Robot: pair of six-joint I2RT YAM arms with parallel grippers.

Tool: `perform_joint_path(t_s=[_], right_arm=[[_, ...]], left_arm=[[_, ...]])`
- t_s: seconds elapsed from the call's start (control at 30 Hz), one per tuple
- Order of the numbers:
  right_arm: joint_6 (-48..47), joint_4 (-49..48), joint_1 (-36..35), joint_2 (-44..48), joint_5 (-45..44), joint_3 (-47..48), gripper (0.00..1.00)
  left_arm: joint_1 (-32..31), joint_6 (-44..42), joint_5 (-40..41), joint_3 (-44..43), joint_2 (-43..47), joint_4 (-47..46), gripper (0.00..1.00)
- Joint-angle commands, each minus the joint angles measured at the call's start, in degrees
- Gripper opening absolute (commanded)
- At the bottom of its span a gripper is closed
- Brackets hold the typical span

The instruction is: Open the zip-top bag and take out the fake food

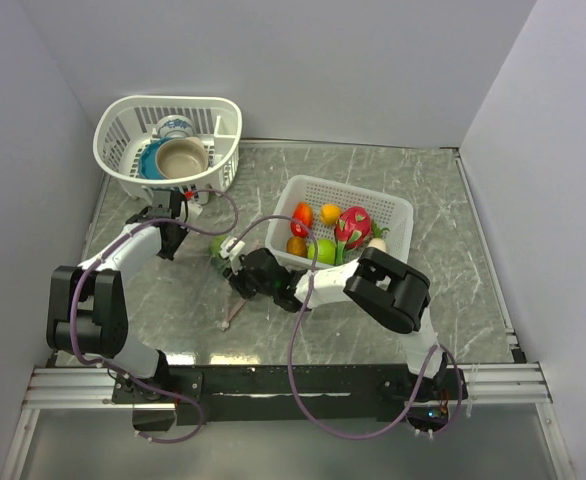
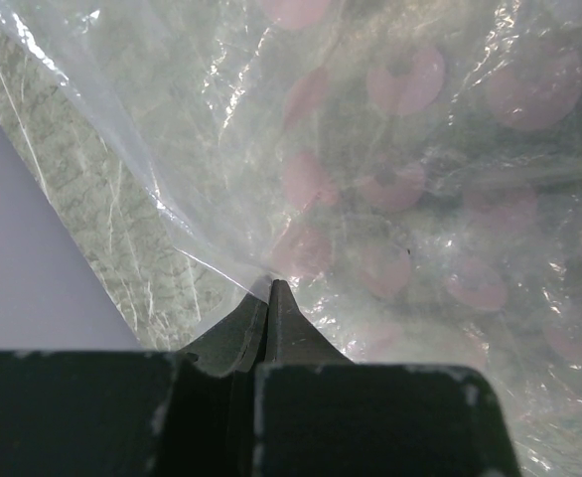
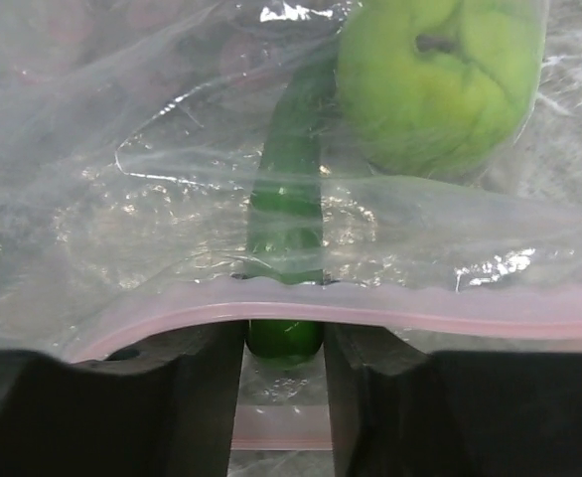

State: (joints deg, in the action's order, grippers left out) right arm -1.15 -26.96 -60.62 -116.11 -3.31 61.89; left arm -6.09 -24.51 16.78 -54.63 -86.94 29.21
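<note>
The clear zip-top bag lies between my two grippers; its pale pink zipper strip crosses over my right fingers. My left gripper is shut, pinching a fold of the bag's plastic; it shows in the top view. My right gripper reaches into the bag's mouth and is shut on the end of a green cucumber; it also shows in the top view. A green round fruit lies inside the bag beside the cucumber. In the top view the bag is barely visible.
A white mesh basket right of centre holds a dragon fruit, orange, red-orange, green and white pieces. Another white basket at the back left holds bowls and a cup. Walls close in on both sides.
</note>
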Motion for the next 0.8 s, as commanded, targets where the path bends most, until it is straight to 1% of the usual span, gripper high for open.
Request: perform_joint_path(t_s=[0.0, 0.07, 0.13, 0.17, 0.23, 0.27, 0.3, 0.33, 0.37, 0.4, 0.43, 0.47, 0.57, 0.67, 0.73, 0.77], right_arm=[[3.52, 0.68, -0.55, 3.78, 0.41, -1.67, 0.23], [5.27, 0.42, -1.08, 7.98, 0.59, -3.61, 0.18], [6.5, 0.33, -1.51, 11.77, 0.15, -7.56, 0.16], [8.25, -0.11, -1.87, 16.05, 0.15, -9.22, 0.16], [9.75, -0.9, -2.04, 20.55, -0.29, -14.76, 0.16], [11.24, -1.34, -2.22, 24.93, -0.9, -18.61, 0.16], [12.04, -1.6, -2.22, 27.15, -2.73, -20.56, 0.16], [12.74, -1.86, -2.22, 29.52, -3.54, -22.49, 0.16], [13.88, -2.13, -2.22, 33.89, -4.24, -26.08, 0.17], [14.33, -2.04, -2.22, 36.03, -5.38, -27.51, 0.17], [14.94, -1.7, -2.31, 37.87, -5.82, -28.83, 0.17], [15.99, -0.73, -2.22, 41.37, -6.44, -31.1, 0.17], [17.05, 1.46, -2.22, 47.72, -7.84, -34.45, 0.17], [16.79, 3.66, -2.22, 53.7, -11.8, -36.39, 0.17], [15.13, 4.11, -1.96, 57.38, -15.91, -37.1, 0.17], [14.6, 5.41, -1.7, 58.1, -17.15, -36.93, 0.17]], left_arm=[[-0.15, -0.45, -0.34, -2.06, 2.38, 0.32, 0.01], [-0.15, -1.24, 0.53, -1.45, 2.82, -0.29, 0.01], [0.02, -2.64, 3.17, -0.22, 3.09, -2.05, 0.01], [0.11, -2.91, 3.78, -0.13, 3.52, -2.14, 0.01], [0.29, -2.65, 3.53, -1.17, 4.14, 0.21, 0.01], [0.29, -2.12, 3.09, -2.22, 5.01, 2.15, 0.01], [0.29, -1.42, -0.13, -5.37, 5.46, 4.17, 0.01], [0.29, -0.02, -1.73, -7.22, 6.07, 9.06, 0.01], [0.29, 0.43, -3.31, -9.16, 7.12, 11.11, 0.01], [0.29, 1.04, -4.72, -12.83, 7.65, 12.87, 0.01], [0.29, 1.83, -7.17, -14.61, 8.18, 15.06, 0.01], [0.29, 2.1, -7.98, -17.58, 8.97, 18.3, 0.01], [0.2, 2.71, -12.02, -22.16, 10.55, 24.55, 0.01], [0.11, 2.98, -15.98, -23.33, 12.84, 27.73, 0.01], [-0.15, 2.89, -16.34, -22.72, 14.42, 28.53, 0.01], [-0.15, 2.89, -15.99, -20.97, 14.95, 27.84, 0.01]])
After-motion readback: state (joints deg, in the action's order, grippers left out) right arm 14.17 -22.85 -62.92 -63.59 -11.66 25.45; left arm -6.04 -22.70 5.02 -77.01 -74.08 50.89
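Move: The right fingers already grip the near end of the green cucumber at the bag's mouth; its middle lies about 3 cm ahead and 4 cm left. The white bin they take it to is centred roughly 15 cm ahead and 25 cm to the right, with the brown fruit in it 10 cm ahead and 15 cm right. The bagged green apple is some 9 cm ahead and 5 cm left. From the left hand, which pinches the bag, the cucumber lies about 4 cm back, 11 cm right and 4 cm lower. Rightward, back and up, the right hand draws the cucumber out through the bag's mouth, some 15 cm to the right and 10 cm up, keeping its grip while the fingers tilt nearer level, and ends on the near side of the bin. A little later the left hand, still pinching the bag, hoists it about 16 cm, easing slightly right, its fingers swinging forward. ##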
